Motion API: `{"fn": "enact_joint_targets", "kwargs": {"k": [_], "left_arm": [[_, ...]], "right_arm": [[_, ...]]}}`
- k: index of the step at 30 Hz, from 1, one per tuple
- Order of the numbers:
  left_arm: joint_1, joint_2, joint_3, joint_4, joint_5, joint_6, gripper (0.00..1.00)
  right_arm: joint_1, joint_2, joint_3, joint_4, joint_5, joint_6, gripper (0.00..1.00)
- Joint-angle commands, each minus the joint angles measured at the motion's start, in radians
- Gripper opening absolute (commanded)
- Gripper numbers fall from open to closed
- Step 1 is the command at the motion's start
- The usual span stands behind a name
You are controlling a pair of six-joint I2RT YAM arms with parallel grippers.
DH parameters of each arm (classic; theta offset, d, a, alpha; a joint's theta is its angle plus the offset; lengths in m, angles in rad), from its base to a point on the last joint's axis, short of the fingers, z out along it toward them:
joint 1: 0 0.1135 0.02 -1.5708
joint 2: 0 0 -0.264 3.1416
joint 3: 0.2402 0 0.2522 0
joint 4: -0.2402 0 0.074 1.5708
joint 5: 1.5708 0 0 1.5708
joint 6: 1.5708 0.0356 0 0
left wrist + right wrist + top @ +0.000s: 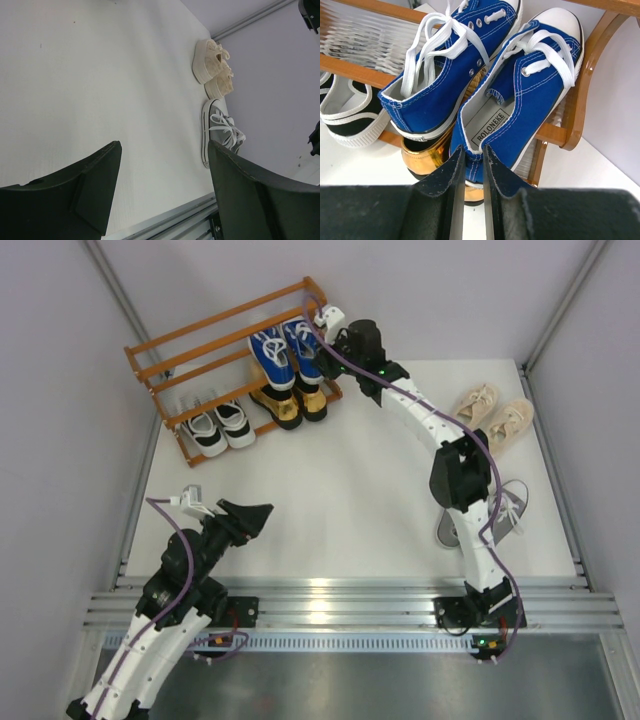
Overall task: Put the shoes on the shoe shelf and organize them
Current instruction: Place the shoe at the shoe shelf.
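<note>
The shoe shelf [200,335] stands at the back left. Two blue sneakers [270,355] lean on its right half, above the gold loafers [282,407]. My right gripper [471,150] is shut on the heel collar of the right blue sneaker [530,95], which rests against the slats. Black-and-white sneakers [220,427] sit on the lowest tier at the left. Beige lace-ups [495,412] lie at the right on the table. A grey sneaker [220,132] lies close behind my right arm. My left gripper [250,515] hovers open over bare table at the front left.
Metal rails [340,600] run along the near edge. Grey walls close in the left, back and right sides. The shelf's wooden end post [582,85] stands right beside the held sneaker. The upper slats [225,320] carry nothing at the left.
</note>
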Motion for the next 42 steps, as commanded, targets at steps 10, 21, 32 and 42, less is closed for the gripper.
{"fn": "enact_joint_targets", "kwargs": {"k": [10, 21, 32, 42], "left_arm": [[0.002, -0.010, 0.037, 0.018, -0.009, -0.011, 0.75], [0.002, 0.048, 0.044, 0.121, -0.038, 0.035, 0.75], [0.003, 0.546, 0.198, 0.456, -0.132, 0.155, 0.55], [0.158, 1.111, 0.582, 0.589, -0.048, 0.135, 0.12]], "right_arm": [[0.035, 0.012, 0.057, 0.116, -0.007, 0.002, 0.23], [0.020, -0.101, -0.012, 0.084, -0.069, -0.032, 0.66], [-0.064, -0.374, -0.240, 0.007, -0.235, -0.046, 0.99], [-0.311, -0.859, -0.975, 0.124, -0.498, -0.047, 0.99]]}}
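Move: The right fingers still pinch the heel of the right blue shoe on the upper shelf, its middle about 8 cm ahead, 4 cm left and 1 cm up. The left blue shoe lies roughly 7 cm ahead and 11 cm left, level; the right gold shoe is 1 cm ahead, 4 cm left and some 12 cm below. From the left hand, the right blue shoe is about 37 cm ahead, 9 cm right and 8 cm up. Right hand releases the heel, retreating some 20 cm right and back; left closes, reaching forward 15 cm shelfwards. ##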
